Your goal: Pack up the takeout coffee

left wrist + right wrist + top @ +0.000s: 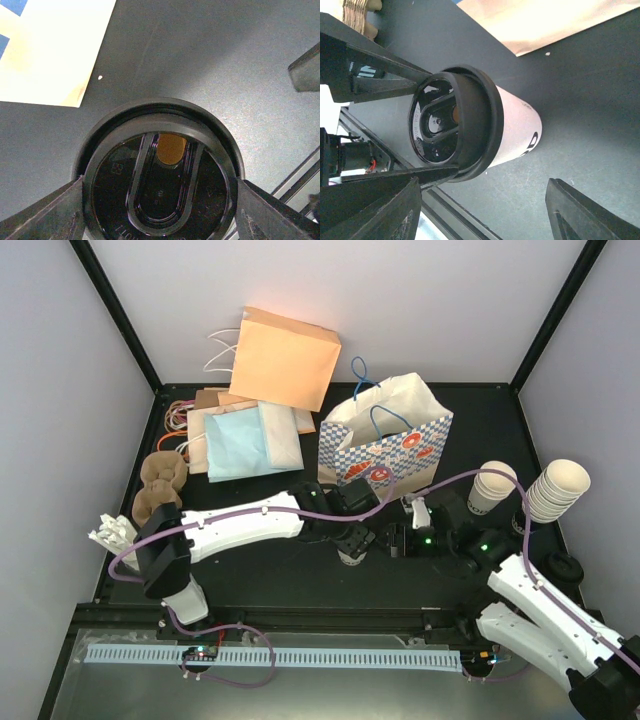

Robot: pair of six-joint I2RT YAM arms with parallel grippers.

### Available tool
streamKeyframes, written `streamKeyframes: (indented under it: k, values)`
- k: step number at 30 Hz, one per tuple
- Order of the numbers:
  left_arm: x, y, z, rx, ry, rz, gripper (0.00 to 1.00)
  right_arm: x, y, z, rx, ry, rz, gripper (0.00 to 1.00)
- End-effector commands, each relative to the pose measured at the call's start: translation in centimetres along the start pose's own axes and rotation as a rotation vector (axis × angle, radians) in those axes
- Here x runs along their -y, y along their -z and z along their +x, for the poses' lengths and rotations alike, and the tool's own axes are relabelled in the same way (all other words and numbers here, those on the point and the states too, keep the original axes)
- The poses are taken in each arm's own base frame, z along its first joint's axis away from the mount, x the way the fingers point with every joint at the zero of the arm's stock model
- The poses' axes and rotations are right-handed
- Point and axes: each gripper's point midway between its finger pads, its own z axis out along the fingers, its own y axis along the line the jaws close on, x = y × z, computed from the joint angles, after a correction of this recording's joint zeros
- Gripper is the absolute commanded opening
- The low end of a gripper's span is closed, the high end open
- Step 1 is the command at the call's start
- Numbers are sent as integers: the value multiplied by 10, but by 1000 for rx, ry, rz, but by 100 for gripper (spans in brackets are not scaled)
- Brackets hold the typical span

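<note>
The takeout coffee [517, 131] is a white paper cup with a black lid [160, 175]. It stands upright in the middle of the black table, in front of the blue-checked paper bag [385, 445]. My left gripper [160, 212] comes down from above and is shut on the lid's rim, one finger on each side. In the top view this gripper [355, 540] hides most of the cup. My right gripper [482, 205] hangs just right of the cup [351, 557]. Its fingers [590, 212] are spread wide and hold nothing.
Two stacks of paper cups [492, 485] [557, 490] stand at the right, with black lids [565, 568] near them. Flat paper bags [250, 430] lie at the back left beside an orange bag [285, 360]. Brown moulded carriers [160, 485] sit at the left edge.
</note>
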Motion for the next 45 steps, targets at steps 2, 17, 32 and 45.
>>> streamKeyframes:
  k: [2, 17, 32, 45]
  values:
    - [1, -12, 15, -97, -3, -5, 82, 13, 10, 3, -19, 34, 108, 71]
    - [0, 77, -27, 110, -25, 10, 99, -7, 23, -17, 10, 124, 97, 78]
    - [-113, 175, -18, 640, 221, -2, 99, -35, 25, -78, 16, 279, 339, 100]
    - [-149, 169, 14, 762, 302, -40, 99, -46, -18, -48, -164, 366, 312, 97]
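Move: The left hand's fingers are round the lid of the coffee cup, the cup's middle straight below by about 4 cm. From the right hand, held tilted beside it, that cup lies roughly 7 cm left, 2 cm ahead and 6 cm down. The checked bag stands about 18 cm ahead of the cup and 6 cm to its right; the short cup stack is some 15 cm ahead and 22 cm right of the right hand. Opening wide, the left hand lets go of the coffee cup's lid, rises about 13 cm and swings some 18 cm left and a little forward, tilting up to point out and to the right. The right hand first eases right, then climbs, goes forward and left over the cup, and sinks part-way towards the lid, fingers tipping some 25 degrees further down and spreading wider. ##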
